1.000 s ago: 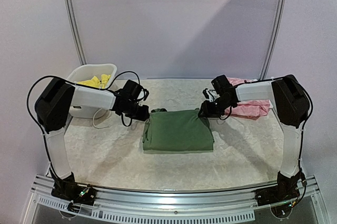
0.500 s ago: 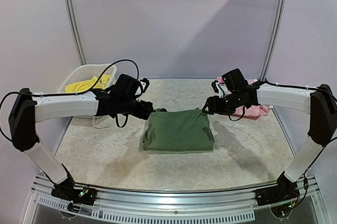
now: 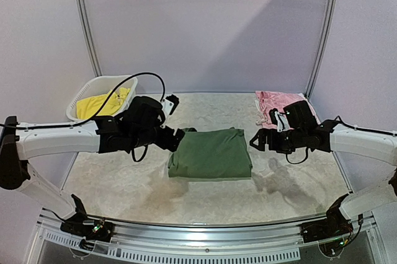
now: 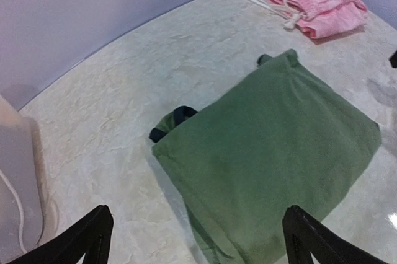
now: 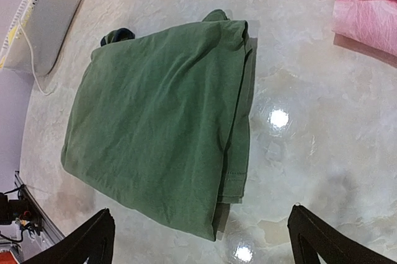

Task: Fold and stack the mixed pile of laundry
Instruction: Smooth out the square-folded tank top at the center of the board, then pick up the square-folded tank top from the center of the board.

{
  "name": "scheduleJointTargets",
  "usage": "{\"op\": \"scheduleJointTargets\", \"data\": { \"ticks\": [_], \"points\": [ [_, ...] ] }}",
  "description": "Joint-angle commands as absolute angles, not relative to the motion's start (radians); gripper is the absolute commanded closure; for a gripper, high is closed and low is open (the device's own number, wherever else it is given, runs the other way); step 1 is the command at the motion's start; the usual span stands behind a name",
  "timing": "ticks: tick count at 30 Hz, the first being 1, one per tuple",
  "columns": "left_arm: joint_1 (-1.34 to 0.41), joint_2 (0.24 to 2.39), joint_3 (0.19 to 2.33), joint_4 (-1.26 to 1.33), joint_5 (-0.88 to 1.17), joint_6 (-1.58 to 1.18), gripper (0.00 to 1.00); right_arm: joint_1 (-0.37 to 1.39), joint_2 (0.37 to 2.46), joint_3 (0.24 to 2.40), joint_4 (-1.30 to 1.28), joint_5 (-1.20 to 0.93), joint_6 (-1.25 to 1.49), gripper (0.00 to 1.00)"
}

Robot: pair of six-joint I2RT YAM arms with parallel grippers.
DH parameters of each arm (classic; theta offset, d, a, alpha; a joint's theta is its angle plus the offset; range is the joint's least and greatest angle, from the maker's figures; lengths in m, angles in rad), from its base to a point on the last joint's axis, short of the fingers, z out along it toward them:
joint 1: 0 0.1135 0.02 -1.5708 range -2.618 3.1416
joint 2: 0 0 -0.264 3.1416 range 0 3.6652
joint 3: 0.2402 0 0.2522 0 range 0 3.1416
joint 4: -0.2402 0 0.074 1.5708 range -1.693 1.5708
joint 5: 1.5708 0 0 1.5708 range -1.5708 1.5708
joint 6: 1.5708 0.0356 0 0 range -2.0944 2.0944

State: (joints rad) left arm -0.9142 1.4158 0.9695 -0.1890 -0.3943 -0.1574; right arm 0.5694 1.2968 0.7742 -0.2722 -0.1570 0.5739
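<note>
The olive-green garment point(image 3: 211, 154) lies folded into a rough rectangle mid-table, showing too in the left wrist view point(image 4: 273, 152) and the right wrist view point(image 5: 161, 127). A dark blue bit point(image 4: 180, 115) pokes out at its far left corner. A folded pink garment point(image 3: 279, 106) rests at the back right. Yellow fabric point(image 3: 102, 104) sits in the basket. My left gripper point(image 3: 177, 137) hovers open just off the green garment's left edge, holding nothing point(image 4: 197, 227). Off the right edge, my right gripper point(image 3: 255, 142) also stands open and empty point(image 5: 201, 227).
A white slotted basket point(image 3: 84, 93) stands at the back left with a cable trailing over it. Upright frame posts point(image 3: 85, 22) rise behind the table. The marbled tabletop point(image 3: 124, 177) ends at a metal rail at the near edge.
Both grippers have opened wide and let go of the green garment's far corners. Both arms have risen, the right one also moving outward towards the right side.
</note>
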Motion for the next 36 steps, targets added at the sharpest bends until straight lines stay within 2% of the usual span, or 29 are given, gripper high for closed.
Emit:
{"op": "scheduleJointTargets", "data": {
  "ticks": [1,6,11,20,29,36],
  "points": [
    [-1.003,1.457,1.005,-0.166,-0.301,-0.059,0.06,0.571,1.247,0.704,-0.188,-0.178,0.661,0.01],
    [-1.119,1.567,1.093,-0.192,-0.259,0.077,0.17,0.55,1.263,0.675,-0.191,-0.177,0.709,0.01],
    [-1.213,1.774,1.264,-0.287,-0.31,0.2,0.32,0.5,1.221,0.625,-0.203,-0.152,0.752,0.01],
    [-1.298,2.068,1.504,-0.31,-0.356,0.271,0.33,0.429,1.065,0.53,-0.241,-0.074,0.795,0.01],
    [-1.333,2.251,1.645,-0.287,-0.477,0.353,0.35,0.424,1.007,0.487,-0.254,-0.061,0.795,0.01],
    [-1.332,2.36,1.72,-0.268,-0.528,0.409,0.41,0.423,0.978,0.47,-0.264,-0.035,0.796,0.01]
  ]
}}
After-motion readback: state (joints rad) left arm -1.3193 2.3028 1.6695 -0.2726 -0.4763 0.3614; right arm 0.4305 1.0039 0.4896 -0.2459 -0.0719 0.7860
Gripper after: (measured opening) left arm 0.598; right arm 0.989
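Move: The folded tank top's middle lies about 6 cm ahead of the left hand, 11 cm right and 17 cm below; its near right corner is some 26 cm right and 4 cm back. The pink shorts lie about 21 cm ahead and 40 cm right. From the right hand, the tank top's middle is roughly 5 cm ahead, 15 cm left and 11 cm below; the shorts, 20 cm ahead and 13 cm right. Left hand, fingers narrowing, sweeps 25 cm right and down towards tank top's near-right corner; right hand retreats rightward. ##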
